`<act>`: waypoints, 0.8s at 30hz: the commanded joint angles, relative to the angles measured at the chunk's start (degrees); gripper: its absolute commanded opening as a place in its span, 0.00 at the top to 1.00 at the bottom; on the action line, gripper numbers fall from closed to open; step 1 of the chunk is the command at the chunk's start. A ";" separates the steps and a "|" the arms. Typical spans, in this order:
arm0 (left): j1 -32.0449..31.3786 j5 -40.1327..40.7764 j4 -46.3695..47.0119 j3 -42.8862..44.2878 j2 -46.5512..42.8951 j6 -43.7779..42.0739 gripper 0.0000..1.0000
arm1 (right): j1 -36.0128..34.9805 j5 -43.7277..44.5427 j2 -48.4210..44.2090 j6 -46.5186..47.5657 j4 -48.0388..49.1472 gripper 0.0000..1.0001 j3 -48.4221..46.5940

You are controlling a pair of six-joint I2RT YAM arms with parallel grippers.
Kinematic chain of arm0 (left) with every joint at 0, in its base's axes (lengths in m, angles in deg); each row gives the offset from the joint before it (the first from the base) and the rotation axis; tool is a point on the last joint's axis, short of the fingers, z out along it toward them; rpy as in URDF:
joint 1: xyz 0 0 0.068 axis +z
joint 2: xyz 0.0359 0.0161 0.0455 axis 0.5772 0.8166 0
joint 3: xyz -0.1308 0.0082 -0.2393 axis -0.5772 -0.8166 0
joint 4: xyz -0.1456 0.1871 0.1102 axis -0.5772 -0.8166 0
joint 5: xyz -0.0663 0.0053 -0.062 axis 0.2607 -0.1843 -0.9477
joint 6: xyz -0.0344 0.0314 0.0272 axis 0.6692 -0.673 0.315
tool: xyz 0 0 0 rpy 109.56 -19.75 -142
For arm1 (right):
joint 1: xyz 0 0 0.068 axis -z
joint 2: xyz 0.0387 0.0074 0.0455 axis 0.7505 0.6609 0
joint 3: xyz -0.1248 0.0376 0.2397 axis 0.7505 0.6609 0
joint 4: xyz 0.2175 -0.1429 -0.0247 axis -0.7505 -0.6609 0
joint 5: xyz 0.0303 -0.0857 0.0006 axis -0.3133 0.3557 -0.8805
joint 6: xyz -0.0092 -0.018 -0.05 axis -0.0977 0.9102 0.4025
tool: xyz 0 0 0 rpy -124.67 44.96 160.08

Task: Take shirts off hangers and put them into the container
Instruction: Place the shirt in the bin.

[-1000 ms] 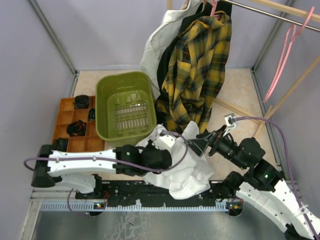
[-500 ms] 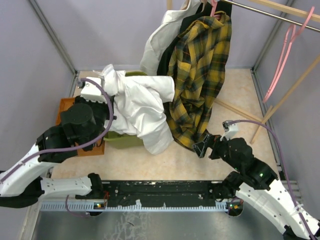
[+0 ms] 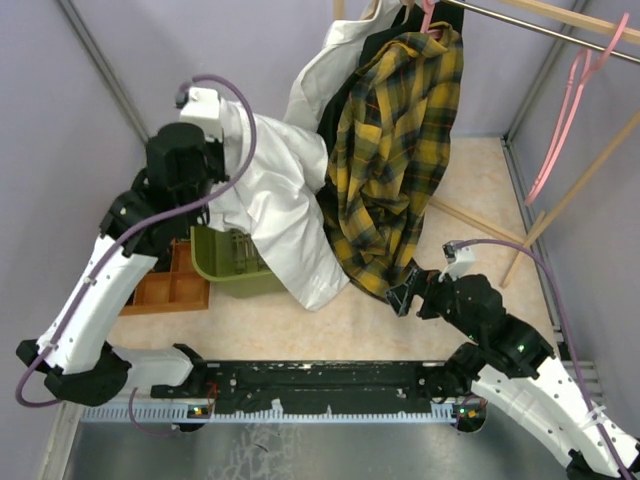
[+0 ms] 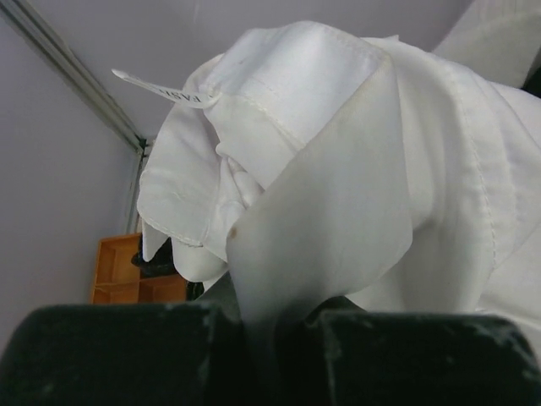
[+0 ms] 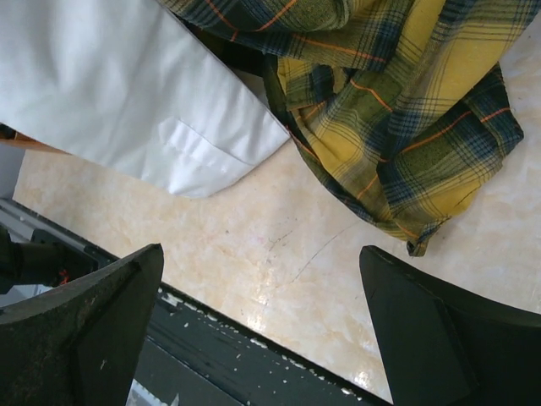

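My left gripper (image 3: 205, 112) is raised high at the back left, shut on the white shirt (image 3: 275, 210). In the left wrist view its cloth (image 4: 338, 169) is pinched between the jaws of that gripper (image 4: 283, 338). The shirt hangs down over the olive-green container (image 3: 225, 262) and hides most of it. A yellow-and-black plaid shirt (image 3: 395, 150) hangs from a pink hanger (image 3: 428, 15), with a black shirt (image 3: 340, 110) and a cream shirt (image 3: 325, 70) behind it. My right gripper (image 3: 405, 295) is open and empty, low over the table by the plaid shirt's hem (image 5: 406, 110).
An orange compartment tray (image 3: 165, 285) lies left of the container. A bare pink hanger (image 3: 565, 110) hangs at the right from the metal rail (image 3: 540, 25). Wooden poles (image 3: 480, 220) lean across the back right. The black base rail (image 3: 320, 380) runs along the near edge.
The left arm has swung the white shirt from the near table edge up and back, so it now hangs over the container. The right gripper moved down, then held still.
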 commanded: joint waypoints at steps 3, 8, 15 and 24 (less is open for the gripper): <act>9.13 -6.66 -3.94 22.22 7.60 -1.53 1.00 | 0.15 0.32 0.83 0.72 1.41 0.01 -1.17; 17.22 -4.23 -4.64 25.31 11.70 -1.33 1.00 | 0.10 0.39 0.76 0.70 1.23 0.01 -1.24; 25.94 -15.34 -7.22 27.57 15.37 1.97 1.00 | 0.10 0.63 0.97 0.71 1.23 0.01 -1.28; 25.90 -49.08 -1.86 8.09 15.48 7.38 1.00 | 0.10 0.13 3.30 0.80 3.09 0.01 -0.27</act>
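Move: The bin that the left hand is bringing the white shirt to lies almost straight under it: its middle is about 2 cm ahead, 3 cm to the right and some 33 cm below. The wooden tray sits about 15 cm to the left and 4 cm back, about 38 cm down; the hanging plaid shirt is some 30 cm to the right, 3 cm ahead and 15 cm lower. From the idle right hand, the bin is roughly 18 cm ahead, 32 cm left and 9 cm below. Up, left and forward in a flicking swing over the bin, the left hand carries the bunched white shirt about 10 cm up and 10 cm left, then cuts back right and down some 13 cm while still going forward. The fingers tilt up and swing left first, then tip down about 20 degrees, keeping their pinch throughout. ##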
